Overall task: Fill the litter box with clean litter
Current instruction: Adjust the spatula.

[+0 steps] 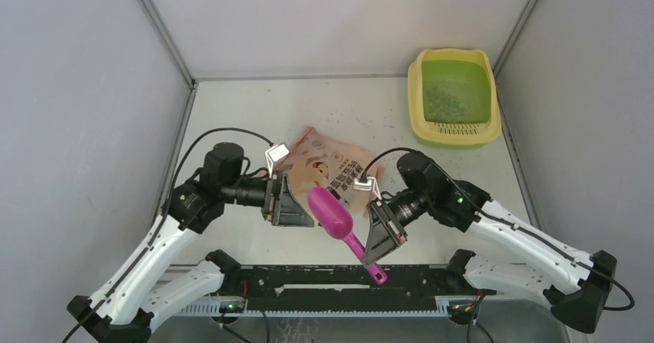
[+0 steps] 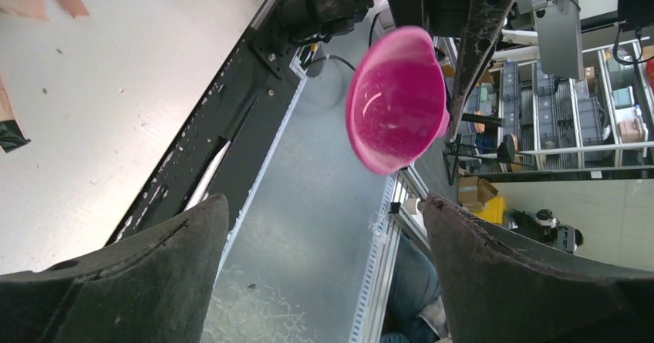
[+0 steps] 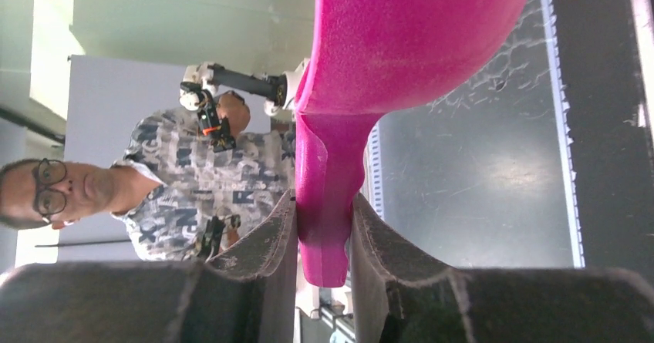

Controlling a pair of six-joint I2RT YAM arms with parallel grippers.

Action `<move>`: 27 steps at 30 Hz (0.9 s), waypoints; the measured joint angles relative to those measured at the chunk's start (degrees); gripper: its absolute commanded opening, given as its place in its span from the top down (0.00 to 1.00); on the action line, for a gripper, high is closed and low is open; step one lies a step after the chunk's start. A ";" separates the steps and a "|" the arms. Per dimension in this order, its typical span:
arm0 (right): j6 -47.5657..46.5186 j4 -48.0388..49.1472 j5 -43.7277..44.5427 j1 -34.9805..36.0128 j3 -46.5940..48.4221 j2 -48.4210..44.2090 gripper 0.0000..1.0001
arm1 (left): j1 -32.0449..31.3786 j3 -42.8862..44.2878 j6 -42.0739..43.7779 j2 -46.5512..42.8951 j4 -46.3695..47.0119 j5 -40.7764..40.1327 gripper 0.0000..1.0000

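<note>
The litter box (image 1: 417, 124), with a pale yellow rim and a green basin, stands at the far right of the table. Dark litter granules (image 1: 446, 99) lie in its basin. My right gripper (image 1: 372, 250) is shut on the handle of a magenta scoop (image 1: 332, 212) and holds it above the table's near edge. The wrist view shows the handle (image 3: 328, 204) clamped between the fingers. The scoop's bowl (image 2: 397, 100) looks empty. My left gripper (image 1: 303, 208) is open and empty, just left of the scoop; in its own view (image 2: 324, 227) the jaws stand wide apart.
A peach-pink printed bag (image 1: 335, 166) lies flat mid-table behind the scoop. Loose granules (image 1: 362, 116) are scattered on the table between the bag and the litter box. Grey walls close in the left, back and right. A black rail (image 1: 324, 275) runs along the near edge.
</note>
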 measured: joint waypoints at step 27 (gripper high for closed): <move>1.22 3.89 -0.26 9.05 0.00 8.04 0.97 | -2.43 -1.73 0.42 0.94 -0.11 0.85 0.77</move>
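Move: Ahead and to the right of the wide-open left fingers is the spatula's bowl, about 3 cm out, 5 cm right and 2 cm higher. The right gripper, on the handle, sits some 10 cm back, 13 cm right and about level; counted from it, the left gripper is 10 cm ahead and 13 cm left, the bowl 12 cm ahead and 8 cm left. The litter bag lies roughly 19 cm ahead of the left hand, 2 cm right and 27 cm below. Keeping its grip on the spatula handle, the right hand draws back about 2.5 cm while easing left and down, some 2 cm each, and turns nearly 10 degrees counter-clockwise, bringing the bowl to the left gripper. The left hand stays nearly put, settling about 1 cm back and down, and closes from wide open to under a third around the bowl's near wall. ##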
